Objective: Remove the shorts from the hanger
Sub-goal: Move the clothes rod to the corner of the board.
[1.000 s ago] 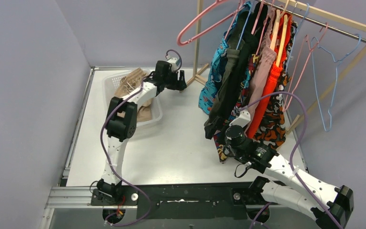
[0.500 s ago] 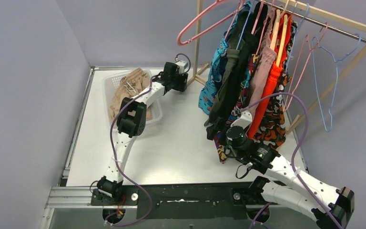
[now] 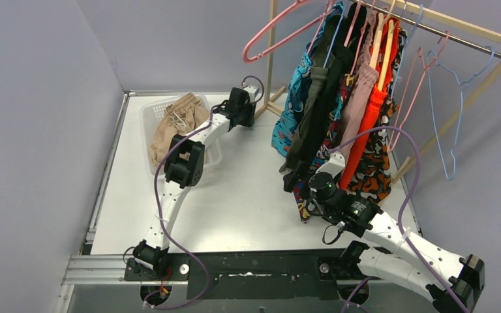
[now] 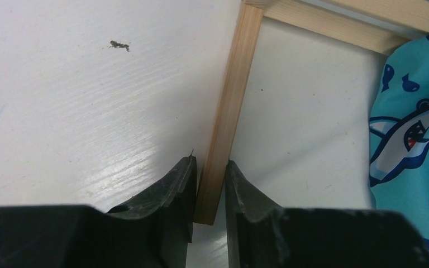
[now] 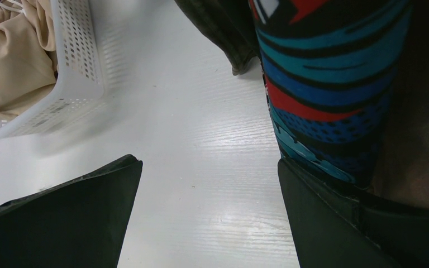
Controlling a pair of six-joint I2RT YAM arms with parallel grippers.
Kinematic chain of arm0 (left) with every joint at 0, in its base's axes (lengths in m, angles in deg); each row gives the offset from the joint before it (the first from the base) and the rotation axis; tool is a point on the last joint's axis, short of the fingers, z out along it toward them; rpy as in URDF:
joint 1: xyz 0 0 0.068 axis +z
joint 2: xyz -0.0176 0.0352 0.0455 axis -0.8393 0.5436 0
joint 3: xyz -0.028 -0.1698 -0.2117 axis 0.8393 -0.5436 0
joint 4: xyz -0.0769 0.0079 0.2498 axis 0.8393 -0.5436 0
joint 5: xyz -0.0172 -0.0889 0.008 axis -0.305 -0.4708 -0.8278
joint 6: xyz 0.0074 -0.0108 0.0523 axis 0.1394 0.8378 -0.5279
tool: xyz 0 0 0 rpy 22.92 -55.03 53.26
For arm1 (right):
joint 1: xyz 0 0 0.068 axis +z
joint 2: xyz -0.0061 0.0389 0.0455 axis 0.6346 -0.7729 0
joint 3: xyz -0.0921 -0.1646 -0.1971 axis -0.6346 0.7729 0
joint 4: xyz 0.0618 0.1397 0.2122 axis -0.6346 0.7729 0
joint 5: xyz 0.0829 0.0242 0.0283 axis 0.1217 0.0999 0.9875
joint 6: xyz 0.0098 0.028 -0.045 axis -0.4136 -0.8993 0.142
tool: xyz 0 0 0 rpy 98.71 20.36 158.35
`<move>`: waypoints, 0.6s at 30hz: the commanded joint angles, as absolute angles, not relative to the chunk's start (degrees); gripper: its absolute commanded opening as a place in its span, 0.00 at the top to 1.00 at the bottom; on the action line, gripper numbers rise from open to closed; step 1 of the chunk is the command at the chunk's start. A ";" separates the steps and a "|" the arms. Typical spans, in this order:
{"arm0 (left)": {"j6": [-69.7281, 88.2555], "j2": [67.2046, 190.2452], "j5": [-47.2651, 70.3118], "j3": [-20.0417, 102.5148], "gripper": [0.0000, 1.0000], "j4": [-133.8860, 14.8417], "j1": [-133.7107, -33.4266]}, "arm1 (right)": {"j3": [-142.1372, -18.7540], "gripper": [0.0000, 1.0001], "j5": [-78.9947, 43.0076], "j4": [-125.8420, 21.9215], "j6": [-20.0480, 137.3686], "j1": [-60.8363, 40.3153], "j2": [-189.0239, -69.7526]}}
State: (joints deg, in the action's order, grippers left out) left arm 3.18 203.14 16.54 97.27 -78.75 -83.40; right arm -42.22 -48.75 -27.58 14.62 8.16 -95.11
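Note:
Several shorts hang on hangers from the wooden rack (image 3: 470,29): teal shark-print (image 3: 293,107), olive green (image 3: 310,111), black (image 3: 329,85), dusty pink (image 3: 359,98), orange (image 3: 372,124) and orange-black patterned (image 3: 375,163). My right gripper (image 3: 300,182) (image 5: 209,162) is wide open low at their hems. Its right finger rests against the comic-print shorts (image 5: 324,72). My left gripper (image 3: 249,116) (image 4: 210,161) grips the rack's wooden foot (image 4: 229,100) with only a narrow gap between its jaws. The foot shows through that gap, and is held there. Shark-print fabric (image 4: 413,128) fills that view's right edge.
A white basket (image 3: 150,111) (image 5: 81,61) at the back left holds tan shorts (image 3: 176,120) (image 5: 11,61). An empty pink hanger (image 3: 267,32) hangs at the rack's left end. Empty pink and blue hangers (image 3: 443,85) hang at its right. Walls close in on the left and at the back.
My left arm has come down onto the rack's foot, and its jaws have narrowed. The right arm has barely moved.

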 commanded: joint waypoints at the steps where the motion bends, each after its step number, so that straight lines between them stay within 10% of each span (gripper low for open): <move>1: 13.47 203.33 25.03 96.66 1.00 -83.40 -80.20 | -44.37 0.02 -50.09 -28.60 12.82 7.72 -95.18; 18: 32.75 183.15 34.53 64.32 1.00 -74.00 -74.09 | -43.79 0.02 -49.35 -29.27 13.27 7.88 -94.30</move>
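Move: The left hand already grips the near end of the clothes rod's wooden foot, low over the board. From it the white basket's middle lies about 24 cm left and 4 cm back, the rod's upright some 8 cm ahead and 6 cm right, and the blue shark shorts hang roughly 15 cm right, level with it. From the right hand the gripped end is some 34 cm ahead, 13 cm left and 14 cm lower. The left hand keeps its pinch and drags the foot about 8 cm left, slightly back, turning some 20 degrees counter-clockwise. ##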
